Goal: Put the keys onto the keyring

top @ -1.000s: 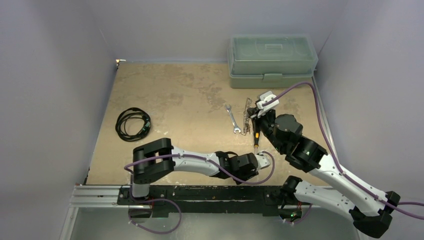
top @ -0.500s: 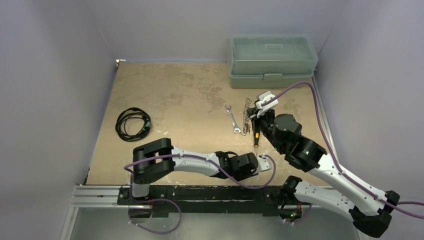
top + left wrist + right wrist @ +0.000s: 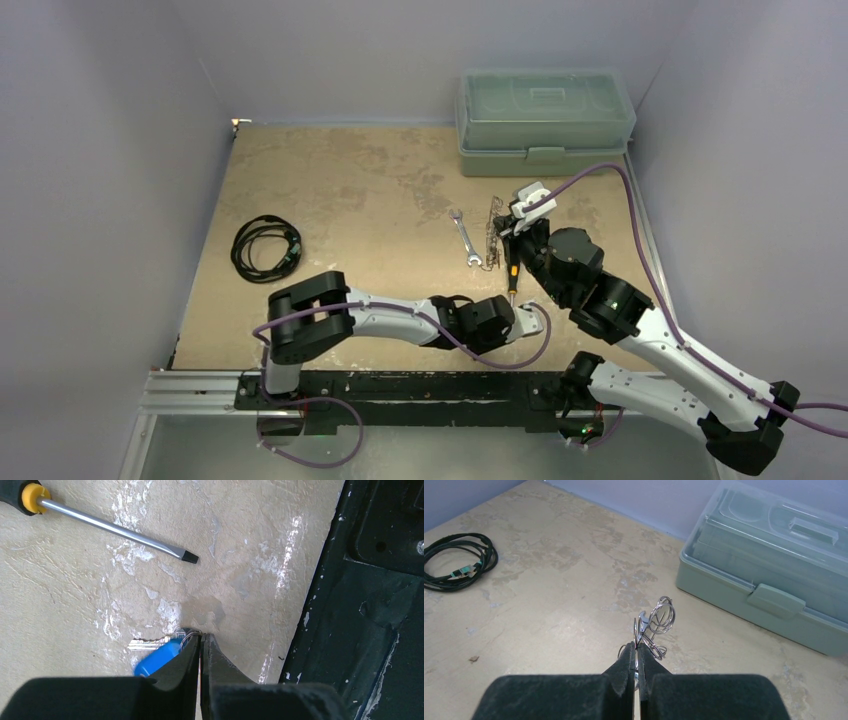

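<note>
A silver key with a separate blue tag lies on the table near its front edge, a thin wire loop at its head. My left gripper [image 3: 202, 636] is shut with its tips pinching that loop; in the top view it [image 3: 528, 322] sits low by the front rail, hiding the key. The keyring [image 3: 661, 618], a silvery wire piece with loops, stands upright, and my right gripper [image 3: 638, 645] is shut on its lower edge. From above, the keyring [image 3: 493, 232] shows just left of the right gripper [image 3: 506, 234]. No other keys show.
A yellow-and-black screwdriver [image 3: 512, 272] lies between the two grippers, its shaft [image 3: 115, 527] near the key. A silver wrench [image 3: 464, 238] lies left of the keyring. A green toolbox [image 3: 545, 120] stands at the back right, a coiled black cable [image 3: 266, 246] at the left. The black front rail [image 3: 370, 605] borders the table.
My left gripper has gone from partly open to shut at the key, and its arm has shifted slightly. The right arm and keyring have not moved.
</note>
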Robot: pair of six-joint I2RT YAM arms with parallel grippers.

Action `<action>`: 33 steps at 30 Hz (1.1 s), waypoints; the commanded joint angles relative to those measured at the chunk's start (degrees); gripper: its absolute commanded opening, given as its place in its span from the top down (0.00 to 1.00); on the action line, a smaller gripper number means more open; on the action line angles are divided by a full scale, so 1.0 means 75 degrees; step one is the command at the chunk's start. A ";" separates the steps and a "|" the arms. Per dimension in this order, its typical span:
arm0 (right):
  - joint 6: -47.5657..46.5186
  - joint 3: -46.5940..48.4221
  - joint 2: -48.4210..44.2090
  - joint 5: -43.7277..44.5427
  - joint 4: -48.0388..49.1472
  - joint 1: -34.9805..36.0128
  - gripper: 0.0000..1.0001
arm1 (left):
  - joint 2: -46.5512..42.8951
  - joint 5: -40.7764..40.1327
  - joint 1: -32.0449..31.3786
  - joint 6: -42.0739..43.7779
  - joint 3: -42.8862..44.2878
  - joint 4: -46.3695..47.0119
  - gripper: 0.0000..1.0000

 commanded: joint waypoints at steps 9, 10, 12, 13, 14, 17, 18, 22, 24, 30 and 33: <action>0.0123 0.0146 -0.0176 -0.0064 0.0238 -0.0037 1.00 | -0.0547 0.0764 0.0222 -0.0207 -0.0391 0.0098 1.00; 0.0125 0.0132 -0.0186 -0.0061 0.0247 -0.0037 1.00 | -0.0689 0.0877 0.0241 -0.0254 -0.0440 0.0117 1.00; 0.0124 0.0133 -0.0189 -0.0072 0.0253 -0.0037 1.00 | -0.0901 0.1049 0.0280 -0.0342 -0.0508 0.0150 1.00; 0.0128 0.0132 -0.0189 -0.0080 0.0244 -0.0037 1.00 | -0.0998 0.1111 0.0303 -0.0376 -0.0551 0.0156 1.00; 0.0125 0.0134 -0.0191 -0.0084 0.0255 -0.0037 1.00 | -0.1102 0.1173 0.0332 -0.0413 -0.0606 0.0181 1.00; 0.0123 0.0128 -0.0192 -0.0105 0.0261 -0.0037 1.00 | -0.1417 0.1525 0.0490 -0.0532 -0.0812 0.0305 1.00; 0.0123 0.0131 -0.0198 -0.0122 0.0264 -0.0037 1.00 | -0.1523 0.1701 0.0565 -0.0613 -0.0888 0.0368 1.00; 0.0123 0.0123 -0.0234 -0.0153 0.0274 -0.0037 1.00 | -0.2118 0.2674 0.0971 -0.0993 -0.1279 0.0824 1.00; 0.0123 0.0107 -0.0264 -0.0203 0.0286 -0.0037 1.00 | -0.2392 0.3139 0.1173 -0.1261 -0.1434 0.0992 1.00; 0.0129 0.0088 -0.0320 -0.0417 0.0320 -0.0037 1.00 | -0.3162 0.4527 0.1909 -0.2644 -0.1822 0.1915 1.00; 0.0128 0.0081 -0.0299 -0.0504 0.0314 -0.0037 1.00 | -0.3278 0.4233 0.2163 -0.3047 -0.2131 0.1668 1.00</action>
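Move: The key with the blue tag is already pinched by its small ring in the left fingers, down at the table. The keyring it is meant for is still in the right fingertips, about 1 cm ahead and 1 cm left of the right hand point and level with it. From the left hand that keyring is some 14 cm ahead, straight in line sideways, 29 cm up. The screwdriver lies about 12 cm ahead of the left hand and 6 cm right; the wrench 25 cm ahead, 4 cm left; both 1 cm below. The key and blue tag are lifted off the table in the left hand's closed fingers, slowly at first and then fast, about 12 cm up towards the keyring, drifting some 3 cm left. As it rises, the wrist swings the fingers roughly 35 degrees, from steeply down to pointing more to the right. The right hand keeps hold of the keyring, almost still. ##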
